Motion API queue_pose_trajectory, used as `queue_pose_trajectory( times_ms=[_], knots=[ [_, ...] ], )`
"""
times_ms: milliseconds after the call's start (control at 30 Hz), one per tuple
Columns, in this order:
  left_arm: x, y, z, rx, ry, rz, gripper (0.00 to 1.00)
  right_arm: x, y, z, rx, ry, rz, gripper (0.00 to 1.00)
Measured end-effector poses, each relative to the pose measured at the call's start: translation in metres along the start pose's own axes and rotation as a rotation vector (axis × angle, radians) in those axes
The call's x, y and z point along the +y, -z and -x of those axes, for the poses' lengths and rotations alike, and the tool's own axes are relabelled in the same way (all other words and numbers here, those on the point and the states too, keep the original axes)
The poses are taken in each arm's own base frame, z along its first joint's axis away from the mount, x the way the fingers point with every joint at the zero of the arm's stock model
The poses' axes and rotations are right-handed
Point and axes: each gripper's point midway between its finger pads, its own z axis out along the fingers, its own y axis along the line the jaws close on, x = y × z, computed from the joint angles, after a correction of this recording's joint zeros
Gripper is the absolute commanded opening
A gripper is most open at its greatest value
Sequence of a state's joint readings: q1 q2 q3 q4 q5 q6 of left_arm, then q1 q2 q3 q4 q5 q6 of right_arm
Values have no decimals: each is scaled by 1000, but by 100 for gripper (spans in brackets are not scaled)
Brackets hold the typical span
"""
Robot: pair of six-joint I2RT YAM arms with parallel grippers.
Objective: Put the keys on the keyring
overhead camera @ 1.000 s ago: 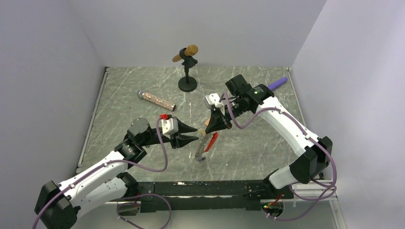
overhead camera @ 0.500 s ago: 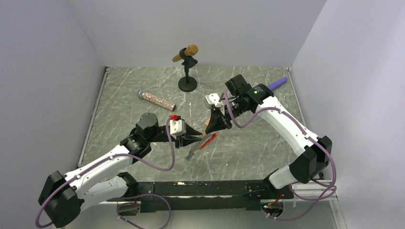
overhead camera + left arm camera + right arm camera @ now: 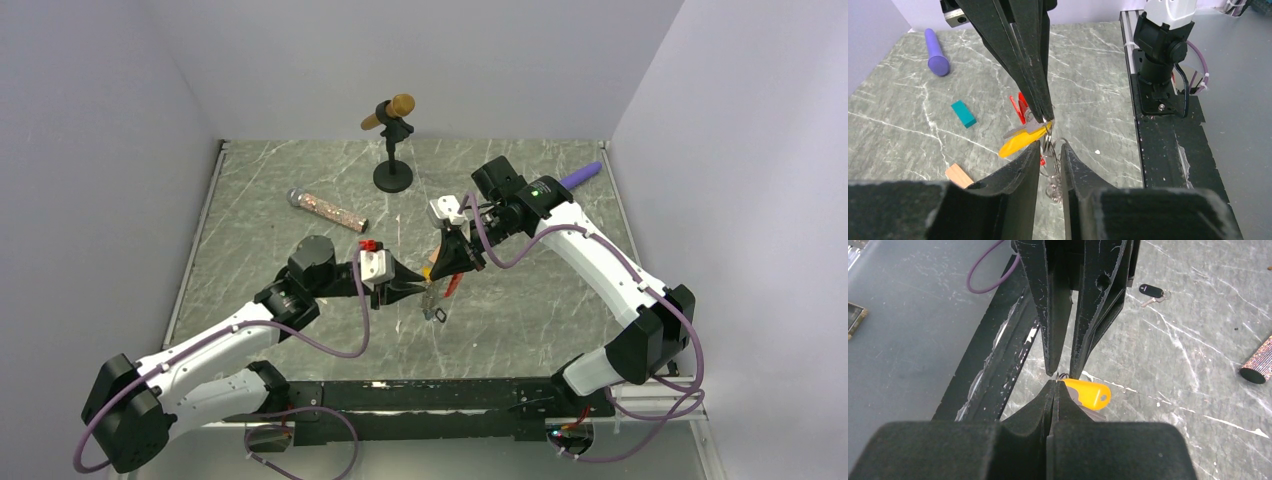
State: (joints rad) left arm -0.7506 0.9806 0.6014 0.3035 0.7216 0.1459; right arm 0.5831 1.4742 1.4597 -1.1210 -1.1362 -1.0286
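My right gripper (image 3: 1054, 382) is shut on the yellow key (image 3: 1090, 392), whose yellow head sticks out from the jaws. In the left wrist view that yellow key (image 3: 1018, 141) hangs at the right gripper's (image 3: 1047, 114) tips, just above my left gripper (image 3: 1051, 147). The left jaws stand narrow, still slightly open around the silvery keyring (image 3: 1054, 172), which dangles below them off the table. Its red fob (image 3: 1019, 106) shows behind the right fingers. From above, both grippers meet mid-table, left gripper (image 3: 418, 288) touching the keyring (image 3: 435, 305) beside the right gripper (image 3: 438, 272). A black key (image 3: 1151, 290) lies on the table.
A teal block (image 3: 964, 113) and a salmon block (image 3: 959, 175) lie on the marble under the grippers. A purple stick (image 3: 581, 176) lies far right, a glitter tube (image 3: 328, 210) to the left, and a microphone on a stand (image 3: 392, 140) at the back.
The left gripper moved right, closing around the keyring at the right gripper's tips. The right arm held still with the yellow key.
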Motion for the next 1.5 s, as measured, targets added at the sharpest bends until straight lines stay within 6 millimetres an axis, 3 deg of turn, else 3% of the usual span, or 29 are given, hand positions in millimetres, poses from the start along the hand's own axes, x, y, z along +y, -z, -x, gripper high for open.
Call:
queue_pose_trajectory(
  times_ms=[600, 867, 1233, 1500],
  knots=[
    [3, -4, -2, 29, 21, -2, 21, 0, 0, 0, -3, 0, 1, 0],
    [4, -4, -3, 32, 13, 0, 0, -1, 1, 0, -4, -3, -3, 0],
    [4, -4, -3, 32, 16, 1, 0, -1, 2, 0, -4, -5, -7, 0],
    [9, 2, 0, -15, 161, 49, 0, -3, 5, 0, -4, 29, -15, 0]
  ],
)
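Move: The metal keyring held by the right fingertips lies just inside the left fingers' reach, about 2 cm to the left hand's right and level with it; from the right hand point it is about 1 cm left and 1 cm lower. The yellow key tag sticks out about 3 cm ahead and 2 cm right of the left hand, at its height. The red tag hangs about 7 cm right, 2 cm ahead and 5 cm below the left hand. The metal keyring beneath the right fingertips gets pinched by the left hand: its parted fingers shift about half a centimetre forward, up and back down, then shut from roughly a quarter open. Once closed, the left hand rolls about 10 degrees, forward side dipping, and starts easing left. The right fingers stay shut on their hold, nearly still. ##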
